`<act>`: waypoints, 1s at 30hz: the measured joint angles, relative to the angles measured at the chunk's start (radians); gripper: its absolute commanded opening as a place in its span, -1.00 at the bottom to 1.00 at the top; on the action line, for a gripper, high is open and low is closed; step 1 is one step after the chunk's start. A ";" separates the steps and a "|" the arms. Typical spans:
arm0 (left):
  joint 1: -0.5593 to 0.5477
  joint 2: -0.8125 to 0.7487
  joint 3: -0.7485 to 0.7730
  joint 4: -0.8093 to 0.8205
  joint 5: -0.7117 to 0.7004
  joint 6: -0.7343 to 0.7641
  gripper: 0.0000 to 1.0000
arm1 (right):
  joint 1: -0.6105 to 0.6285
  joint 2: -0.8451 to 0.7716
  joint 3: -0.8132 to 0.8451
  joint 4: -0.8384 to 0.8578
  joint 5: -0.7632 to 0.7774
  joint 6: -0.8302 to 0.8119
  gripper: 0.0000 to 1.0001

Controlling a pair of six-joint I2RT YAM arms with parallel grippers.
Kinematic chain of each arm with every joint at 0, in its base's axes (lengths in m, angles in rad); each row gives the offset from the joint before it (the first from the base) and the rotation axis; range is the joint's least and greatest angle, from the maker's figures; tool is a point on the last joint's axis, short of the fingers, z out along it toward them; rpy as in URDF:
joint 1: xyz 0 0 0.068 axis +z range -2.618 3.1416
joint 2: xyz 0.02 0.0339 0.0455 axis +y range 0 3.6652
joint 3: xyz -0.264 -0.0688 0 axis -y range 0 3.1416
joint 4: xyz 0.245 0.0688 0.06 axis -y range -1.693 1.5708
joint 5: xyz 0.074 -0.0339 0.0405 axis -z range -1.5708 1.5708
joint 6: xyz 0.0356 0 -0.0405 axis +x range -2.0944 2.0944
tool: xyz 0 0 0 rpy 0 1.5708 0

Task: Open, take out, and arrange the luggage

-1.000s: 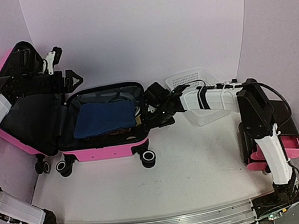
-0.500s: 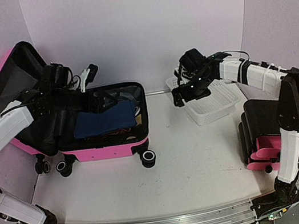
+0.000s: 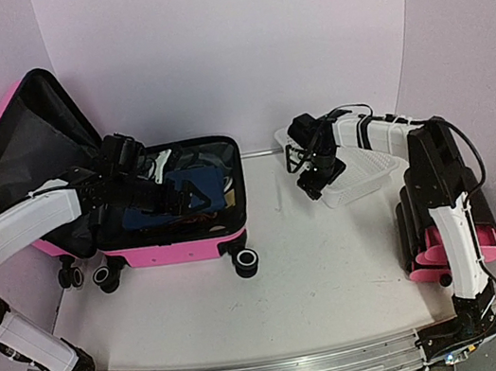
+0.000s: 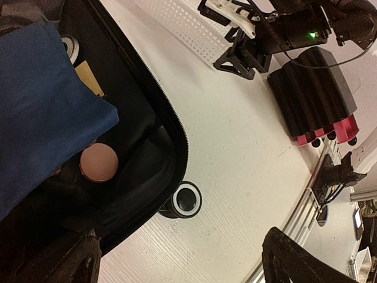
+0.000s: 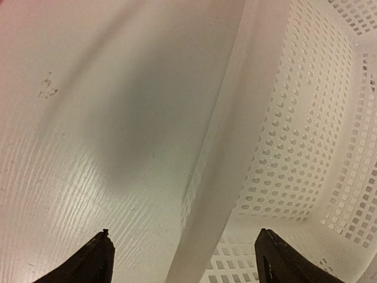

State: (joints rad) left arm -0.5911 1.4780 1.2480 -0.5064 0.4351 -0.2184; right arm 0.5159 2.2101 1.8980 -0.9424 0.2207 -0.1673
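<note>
The pink luggage [image 3: 175, 250] lies open on the table with its lid [image 3: 21, 139] propped up at the left. Inside lie a folded blue cloth [image 4: 41, 112], a round brown cap [image 4: 98, 162] and other small items. My left gripper [image 3: 182, 195] hovers open over the right part of the interior; in its wrist view the fingertips [image 4: 70, 259] frame the case's black edge and a wheel [image 4: 187, 199]. My right gripper [image 3: 313, 182] is open, one finger on each side of the left rim of the white mesh basket [image 5: 235, 177], holding nothing.
The white basket [image 3: 365, 186] stands right of the luggage and looks empty. A black cabinet with pink drawers [image 4: 315, 88] lies at the far right beside the right arm. Bare white table [image 3: 320, 269] spreads in front of the luggage and basket.
My left gripper came down from the raised lid to above the case's contents. My right gripper left the case's right edge, swung to the basket and sank to its left rim.
</note>
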 measured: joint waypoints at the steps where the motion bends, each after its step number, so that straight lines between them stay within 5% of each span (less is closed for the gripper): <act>1: 0.000 0.000 -0.003 0.002 0.000 0.000 0.89 | 0.001 0.017 0.015 -0.002 0.016 0.006 0.25; 6: 0.000 -0.002 -0.010 0.003 -0.030 0.010 0.90 | 0.001 0.033 0.047 -0.023 0.070 0.112 -0.24; 12: 0.000 -0.022 -0.013 0.002 -0.185 0.037 0.93 | 0.019 0.053 0.090 -0.025 0.097 0.301 -0.45; 20: 0.001 -0.024 -0.007 0.000 -0.367 0.039 0.92 | 0.121 0.107 0.175 -0.064 0.126 0.493 -0.64; 30: 0.001 -0.002 0.048 -0.013 -0.341 0.061 0.99 | 0.202 0.103 0.186 -0.125 0.086 0.687 -0.70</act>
State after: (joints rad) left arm -0.5900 1.4757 1.2957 -0.5190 0.0937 -0.1574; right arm 0.7181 2.3131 2.0842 -1.0672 0.3065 0.5201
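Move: The right fingers already straddle the white basket's left rim, near its front corner; the basket's middle lies about 7 cm ahead, 7 cm right and 4 cm lower. The open suitcase's filled half is centred some 38 cm left and 5 cm ahead of that hand. From the open left hand, the blue cloth lies roughly 8 cm ahead, 6 cm left and 15 cm below; the round pink tin is level front to back, 5 cm right and about 16 cm below. Close the right gripper on the basket's left rim as the hand eases barely forward, then drag the basket left about 8 cm and some 5 cm back towards the suitcase, turning the wrist some 25 degrees clockwise. Meanwhile bring the open left gripper about 5 cm forward and 4 cm left, towards the blue cloth, swinging counter-clockwise and raising its fingertips a little. ##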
